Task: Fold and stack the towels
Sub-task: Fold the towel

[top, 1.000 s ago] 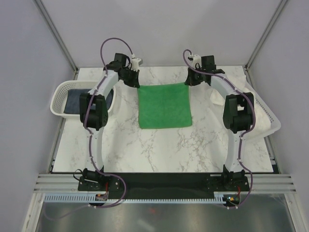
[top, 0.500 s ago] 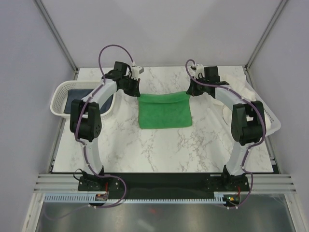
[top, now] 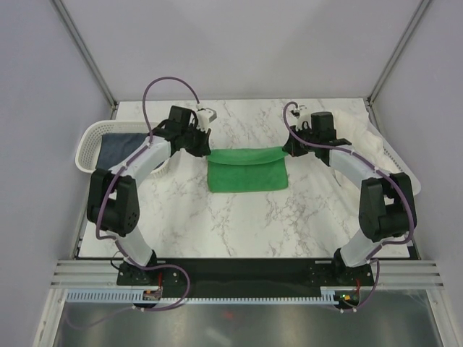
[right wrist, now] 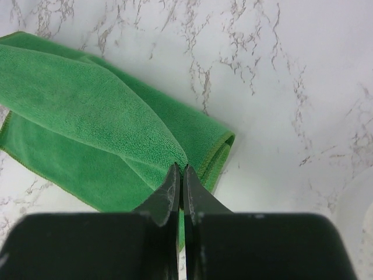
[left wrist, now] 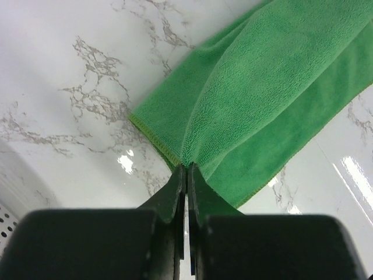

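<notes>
The green towel (top: 246, 173) lies in the middle of the marble table, its far edge lifted and carried toward the near edge. My left gripper (top: 208, 152) is shut on the towel's far left corner (left wrist: 187, 156). My right gripper (top: 284, 150) is shut on the far right corner (right wrist: 178, 158). The raised cloth hangs in a fold over the lower layer (left wrist: 274, 151), (right wrist: 64, 157). A navy towel (top: 119, 148) lies in the white basket (top: 90, 137) at the left. A white towel (top: 376, 148) is draped at the right.
The white basket's perforated wall (left wrist: 11, 204) shows at the left wrist view's lower left. A second white basket (top: 405, 177) holds the white towel at the table's right edge. The table's back edge meets the grey walls.
Both grippers have moved toward the near edge with the green towel's far corners, pulling the far edge over the cloth. The towel now looks about half as deep.
</notes>
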You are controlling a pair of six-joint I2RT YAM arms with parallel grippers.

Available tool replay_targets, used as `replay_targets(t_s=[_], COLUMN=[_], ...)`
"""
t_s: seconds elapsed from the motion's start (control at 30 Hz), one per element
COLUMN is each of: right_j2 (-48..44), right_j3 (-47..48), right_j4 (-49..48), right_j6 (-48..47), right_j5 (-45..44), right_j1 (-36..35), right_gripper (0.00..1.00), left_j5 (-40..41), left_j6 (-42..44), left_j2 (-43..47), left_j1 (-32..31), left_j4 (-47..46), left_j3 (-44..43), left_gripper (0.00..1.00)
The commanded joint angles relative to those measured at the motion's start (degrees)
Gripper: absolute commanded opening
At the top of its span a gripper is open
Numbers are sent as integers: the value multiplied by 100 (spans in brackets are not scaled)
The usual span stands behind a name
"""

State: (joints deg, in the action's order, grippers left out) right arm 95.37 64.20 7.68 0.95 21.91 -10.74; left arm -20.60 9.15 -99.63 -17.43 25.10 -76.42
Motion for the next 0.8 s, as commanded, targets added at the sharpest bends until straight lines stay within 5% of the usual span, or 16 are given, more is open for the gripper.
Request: replay_targets(t_s=[0.0, 0.77], right_j2=[-396, -1082], right_j3=[-215, -1639], right_j4=[-267, -645], right_j6=[98, 696], right_j5=[-143, -240], right_j1=[-77, -270], right_gripper=[0, 0], left_j5=[126, 416], left_j6=[-159, -721], left_j2=[462, 1069], left_j1=[-50, -515], left_j4=[-251, -287], left_j3=[268, 1472], left_gripper=[2, 2])
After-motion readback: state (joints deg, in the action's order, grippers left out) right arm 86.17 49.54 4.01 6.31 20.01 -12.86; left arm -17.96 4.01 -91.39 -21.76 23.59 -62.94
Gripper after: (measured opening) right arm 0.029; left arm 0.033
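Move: The green towel's near edge, where the held edge is being taken, lies about 13 cm back from each hand and 7 cm below; its corners sit roughly in line with the hands, about 1 cm inward. The towel's far fold is some 4 cm ahead of them, just as low. The blue towel lies about 29 cm left of the left hand and 4 cm farther out; the white towel is roughly 27 cm right of the right hand, level with it. Still pinching the two corners of the green towel's raised edge, both hands draw it back together, over the lower layer towards the near edge, by some 6 cm. They travel level at first, then sink about 3 cm as they go, the fingers tipping slightly steeper and staying shut. ##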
